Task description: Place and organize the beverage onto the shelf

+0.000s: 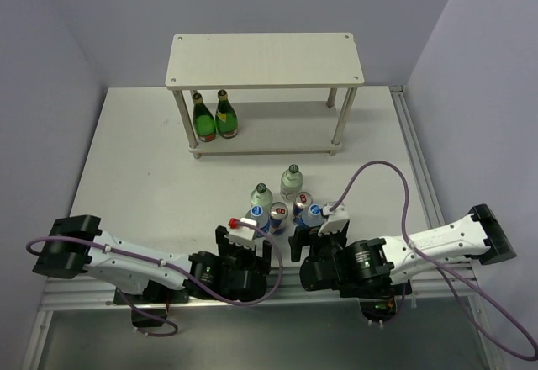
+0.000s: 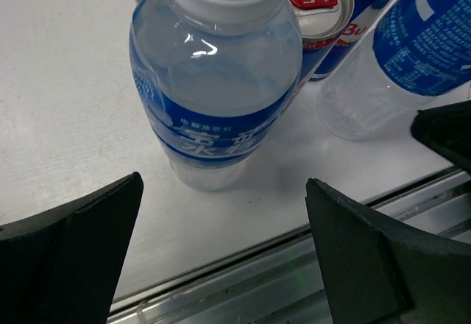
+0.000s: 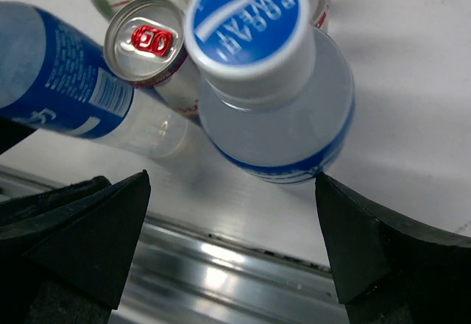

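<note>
The beverage stands as a tight cluster on the white table in front of both arms. It is two clear green-capped bottles, two cans and two blue-capped water bottles. My left gripper is open, just short of the left water bottle, with nothing between its fingers. My right gripper is also open, and the right water bottle stands just beyond its fingertips. The shelf stands at the back.
Two dark green bottles stand at the left of the shelf's lower board. A metal rail runs along the table's near edge under both grippers. Purple cables trail from the arms.
</note>
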Motion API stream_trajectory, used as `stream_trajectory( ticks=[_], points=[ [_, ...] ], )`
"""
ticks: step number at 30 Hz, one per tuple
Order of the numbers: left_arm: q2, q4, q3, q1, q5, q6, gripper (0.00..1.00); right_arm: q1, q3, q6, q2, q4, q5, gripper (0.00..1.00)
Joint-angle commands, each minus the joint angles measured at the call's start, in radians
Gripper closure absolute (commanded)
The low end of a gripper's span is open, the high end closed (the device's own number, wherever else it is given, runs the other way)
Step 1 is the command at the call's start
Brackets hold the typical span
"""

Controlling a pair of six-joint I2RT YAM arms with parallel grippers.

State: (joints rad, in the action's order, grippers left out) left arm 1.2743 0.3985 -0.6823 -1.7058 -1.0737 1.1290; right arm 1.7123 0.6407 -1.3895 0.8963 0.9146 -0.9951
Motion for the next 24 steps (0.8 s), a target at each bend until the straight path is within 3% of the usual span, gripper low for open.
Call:
stream_trajectory(
  ticks=[1,6,14,19,22,24],
  points=[
    [-0.012,-0.202,0.045,0.040,-0.019,-0.103,0.01,-0.063,-0.047,0.159,0.027,-0.244,-0.013,0.00],
    [-0.023,-0.338,0.096,0.092,0.004,-0.214,0.01,-0.158,-0.062,0.163,0.085,-0.272,-0.005,0.00],
    [-0.001,-0.515,0.151,0.161,0.053,-0.301,0.01,-0.172,-0.021,0.057,0.193,-0.207,-0.082,0.00],
    [0.028,-0.576,0.161,0.193,0.066,-0.339,0.01,-0.175,-0.026,-0.091,0.259,-0.166,-0.175,0.01],
    [0.042,-0.615,0.164,0.205,0.072,-0.367,0.01,-0.175,-0.029,-0.161,0.291,-0.148,-0.235,0.13],
    [0.046,-0.628,0.164,0.212,0.077,-0.379,0.01,-0.175,-0.023,-0.237,0.322,-0.097,-0.267,0.29]
  ],
)
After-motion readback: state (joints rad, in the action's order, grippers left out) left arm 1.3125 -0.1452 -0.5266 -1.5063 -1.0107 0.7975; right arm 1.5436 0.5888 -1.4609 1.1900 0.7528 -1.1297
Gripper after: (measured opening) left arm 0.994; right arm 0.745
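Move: Just ahead of each open gripper stands a blue-labelled bottle: the left bottle about 7 cm ahead and 3 cm right of the left hand, the right bottle some 6 cm straight ahead of the right hand, with their middles a few centimetres lower than the hands. From the left hand, the clear bottle is 13 cm ahead, 4 cm right, and the left can 9 cm ahead, 9 cm right. From the right hand, the right can is 11 cm ahead, 3 cm left; the left can 8 cm ahead, 9 cm left. Reaching forward about 5 cm, the left hand brings its wide-open fingers up around the left bottle's body, sinking only slightly. The right hand goes forward about 5 cm and down about 4 towards the right bottle, turning some 15 degrees clockwise to square up, and its fingers start to close around the body near the end, still well apart. ##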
